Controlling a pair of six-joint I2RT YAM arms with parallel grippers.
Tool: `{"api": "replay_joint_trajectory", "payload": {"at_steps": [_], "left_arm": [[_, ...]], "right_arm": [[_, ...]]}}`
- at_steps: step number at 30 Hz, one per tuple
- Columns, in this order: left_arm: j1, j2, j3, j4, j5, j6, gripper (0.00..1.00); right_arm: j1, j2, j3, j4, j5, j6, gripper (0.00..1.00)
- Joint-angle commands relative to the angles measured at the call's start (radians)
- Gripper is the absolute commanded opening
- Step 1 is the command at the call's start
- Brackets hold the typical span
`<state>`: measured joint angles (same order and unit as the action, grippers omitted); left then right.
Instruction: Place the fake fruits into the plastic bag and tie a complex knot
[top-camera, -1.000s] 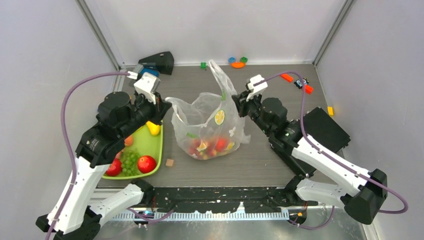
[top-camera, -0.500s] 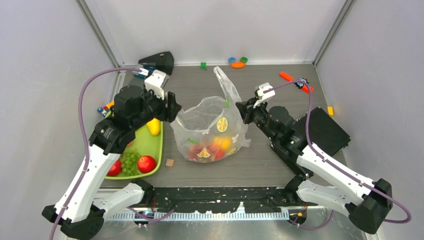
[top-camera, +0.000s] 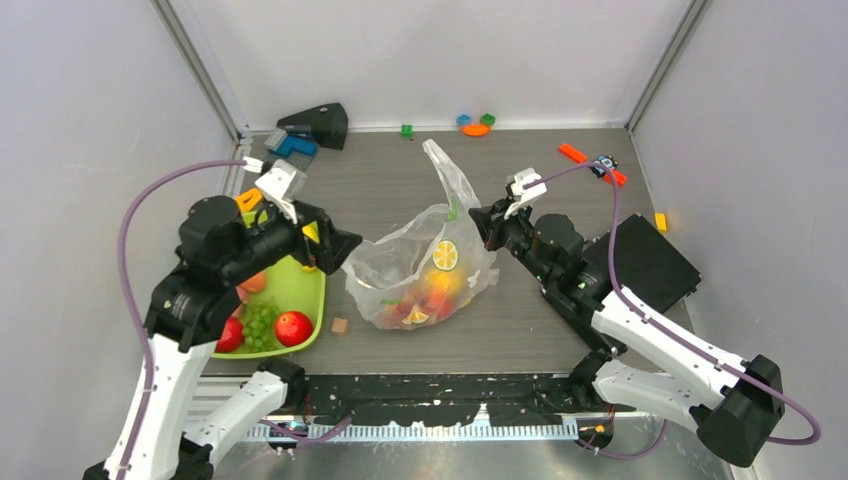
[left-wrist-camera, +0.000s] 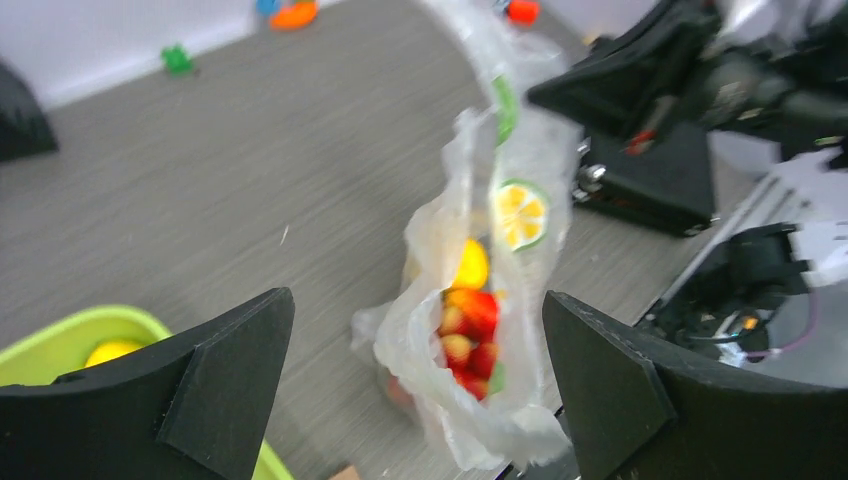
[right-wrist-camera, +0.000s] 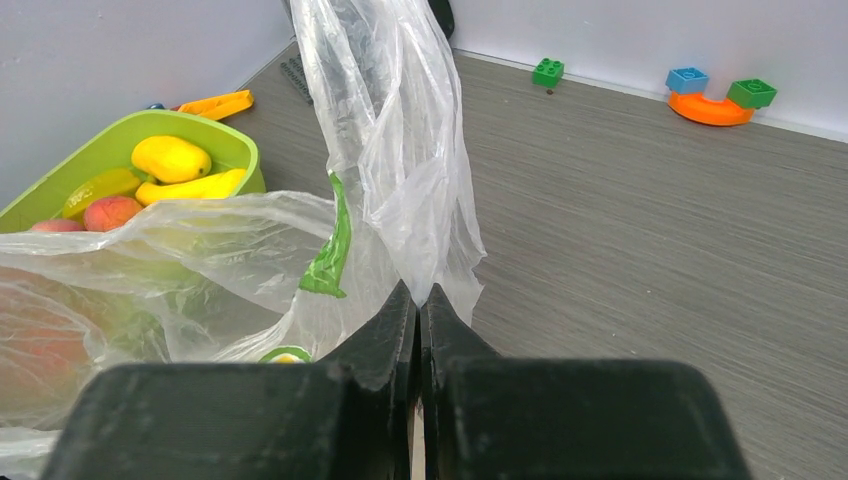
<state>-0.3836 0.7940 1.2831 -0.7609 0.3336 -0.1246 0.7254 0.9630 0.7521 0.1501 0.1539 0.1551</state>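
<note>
The plastic bag (top-camera: 400, 262) slumps at mid-table with several fake fruits (top-camera: 428, 297) inside; one handle loop (top-camera: 446, 172) stands up. No knot is in view. My right gripper (top-camera: 481, 222) is shut on the bag's right edge, and the plastic (right-wrist-camera: 405, 180) rises from its closed tips (right-wrist-camera: 420, 296). My left gripper (top-camera: 338, 246) is open just left of the bag and holds nothing. Its wrist view shows the bag (left-wrist-camera: 440, 350) between the spread fingers (left-wrist-camera: 225, 370). More fruits lie in the lime-green tray (top-camera: 305, 295): apple (top-camera: 293, 327), grapes (top-camera: 259, 322), mango (right-wrist-camera: 170, 157), banana (right-wrist-camera: 195, 187).
A black wedge (top-camera: 318, 124) and toy bricks (top-camera: 476, 125) lie along the back wall. Orange-red pieces (top-camera: 588, 160) and a yellow brick (top-camera: 660, 222) are at the right. A small brown cube (top-camera: 339, 325) sits beside the tray, and a black box (top-camera: 655, 258) lies under the right arm.
My left gripper opened wide, letting go of the bag's left rim, and drew back to the left. The bag sagged lower and narrower. The right gripper stayed shut on the bag.
</note>
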Motion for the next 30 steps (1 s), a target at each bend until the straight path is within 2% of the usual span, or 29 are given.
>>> {"api": "replay_joint_trajectory", "payload": {"at_steps": [1, 3, 5, 8, 13, 16, 19, 22, 24, 30], "left_arm": [[0.011, -0.03, 0.129, 0.001, 0.13, -0.054, 0.99], [0.022, -0.027, 0.175, -0.036, 0.082, -0.054, 0.99], [0.044, -0.021, 0.202, -0.074, -0.064, -0.014, 0.99], [0.114, -0.004, 0.15, -0.066, -0.332, 0.012, 0.99], [0.284, 0.071, 0.001, 0.021, -0.467, -0.03, 0.99], [0.352, 0.143, -0.065, 0.038, -0.477, -0.078, 0.98], [0.424, 0.192, -0.141, 0.058, -0.432, -0.134, 0.9], [0.469, 0.244, -0.242, 0.121, -0.472, -0.168, 0.84], [0.506, 0.3, -0.284, 0.158, -0.426, -0.197, 0.79], [0.521, 0.52, -0.246, 0.192, -0.308, -0.249, 0.73]], "right_arm": [[-0.001, 0.001, 0.006, 0.04, 0.008, -0.014, 0.05], [-0.002, -0.004, 0.003, 0.042, 0.009, -0.012, 0.05], [-0.002, -0.009, -0.001, 0.044, 0.009, -0.01, 0.05], [-0.001, -0.012, -0.003, 0.043, 0.011, -0.01, 0.05], [-0.001, -0.022, -0.003, 0.042, 0.002, -0.001, 0.05], [-0.001, -0.038, -0.002, 0.037, 0.002, -0.001, 0.05], [-0.001, -0.048, -0.003, 0.032, 0.004, -0.006, 0.05], [-0.001, -0.054, -0.005, 0.032, 0.005, -0.007, 0.05], [-0.001, -0.054, -0.007, 0.033, -0.001, -0.009, 0.05], [-0.001, -0.057, -0.023, 0.049, -0.013, -0.006, 0.05]]}}
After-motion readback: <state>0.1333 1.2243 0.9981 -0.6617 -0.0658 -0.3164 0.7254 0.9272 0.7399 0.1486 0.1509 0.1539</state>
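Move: The left hand hangs wide open beside the bag. The mango in the green bin lies about 16 cm ahead of it, 14 cm to its left and 32 cm below. The banana is some 7 cm left of the mango and 2 cm farther out; the peach is 12 cm left of the mango and 7 cm nearer. The bag hangs 8 cm ahead and 15 cm right of the left hand. From the right hand, the mango lies about 39 cm left and 7 cm ahead. Leaving the bag, the left hand first lifts about 7 cm while easing back a little, then swings left and forward in an arc and plunges towards the mango, ending some 22 cm lower, 19 cm farther left and 11 cm farther out, above the bin. On the way the wrist turns roughly 55 degrees counter-clockwise and tips the fingers well down as they narrow from wide open to about three quarters, still touching no fruit, while the right hand stays nearly in place and keeps the bag's rim pinched. ##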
